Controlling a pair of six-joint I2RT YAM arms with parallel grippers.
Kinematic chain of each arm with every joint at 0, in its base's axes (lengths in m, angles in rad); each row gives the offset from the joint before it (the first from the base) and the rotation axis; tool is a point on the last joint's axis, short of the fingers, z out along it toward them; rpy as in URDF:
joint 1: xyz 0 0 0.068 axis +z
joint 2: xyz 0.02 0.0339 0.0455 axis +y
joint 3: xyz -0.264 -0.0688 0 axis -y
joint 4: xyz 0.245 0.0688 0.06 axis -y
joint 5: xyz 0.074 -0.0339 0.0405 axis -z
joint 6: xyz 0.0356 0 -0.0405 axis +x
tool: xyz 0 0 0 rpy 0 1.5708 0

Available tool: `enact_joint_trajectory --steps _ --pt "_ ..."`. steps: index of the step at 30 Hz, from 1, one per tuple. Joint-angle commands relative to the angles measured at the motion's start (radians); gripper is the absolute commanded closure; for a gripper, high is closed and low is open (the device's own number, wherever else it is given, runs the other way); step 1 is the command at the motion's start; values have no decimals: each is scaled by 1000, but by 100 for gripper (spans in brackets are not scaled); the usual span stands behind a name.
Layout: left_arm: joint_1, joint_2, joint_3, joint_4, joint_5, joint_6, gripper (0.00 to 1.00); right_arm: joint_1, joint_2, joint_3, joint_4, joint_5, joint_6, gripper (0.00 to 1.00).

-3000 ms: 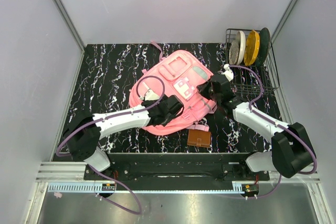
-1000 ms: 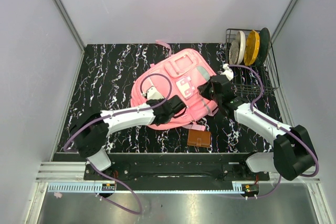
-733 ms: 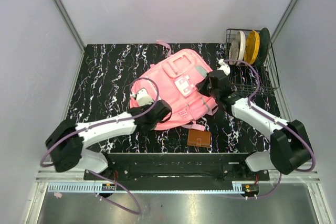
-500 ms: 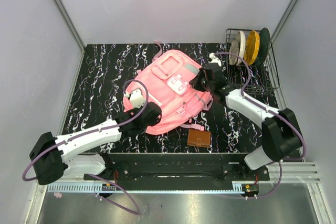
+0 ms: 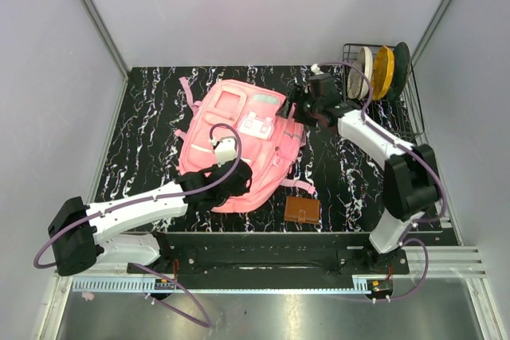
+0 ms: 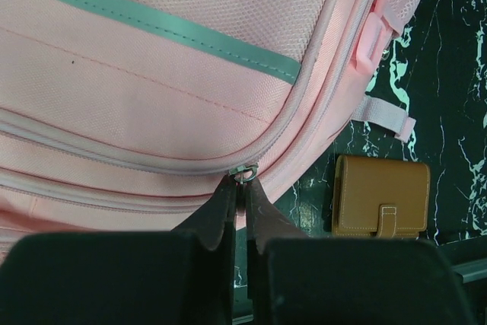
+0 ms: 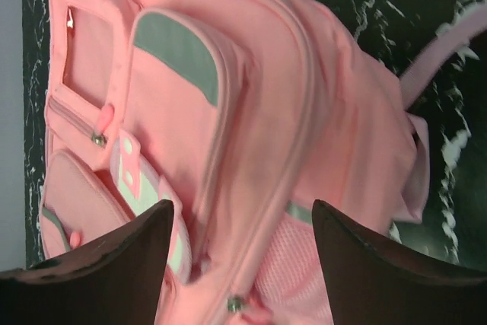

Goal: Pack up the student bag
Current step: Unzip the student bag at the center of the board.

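Note:
The student bag is a big pink backpack lying flat in the middle of the black marbled table, front pockets up. In the left wrist view its pink fabric fills the upper frame. My left gripper sits at the bag's near edge, shut on a small metal zipper pull. At the bag's far right edge my right gripper hovers over the bag's side. It is open, with nothing between its fingers.
A brown wallet lies on the table just right of the bag's near corner. A wire dish rack holding plates stands at the back right. Loose pink straps trail off the bag's far left.
The bag has slid and turned to the left. My right gripper has opened, let go of the bag and moved toward the far side. My left gripper has closed on the zipper pull.

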Motion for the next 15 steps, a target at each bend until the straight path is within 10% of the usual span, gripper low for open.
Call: enact_joint_trajectory --steps 1,15 --pt "-2 17 73 52 9 54 100 -10 -214 -137 -44 -42 78 21" --pt "-2 111 162 127 87 147 100 135 -394 -441 171 -250 405 29"
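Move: Between the closed left fingers already sits the front zipper pull, at the bag's near right corner. From the open right hand, over the bag's far right side, that pull lies about 22 cm back, 10 cm to the left and some 4 cm lower. A side zipper pull is about 4 cm back from the right hand and a little lower; the brown wallet lies roughly 14 cm right and 4 cm back of the left hand, on the table. Swinging back about 14 cm with its fingers still wide open, the right hand leaves the bag's far side, rising some 5 cm and then starting to sink, while easing first right, then left towards the front zipper pull; its left side rolls up about 20 degrees. The left hand keeps its pinch on that pull and drags it about 3 cm to the right, turning slightly clockwise. ##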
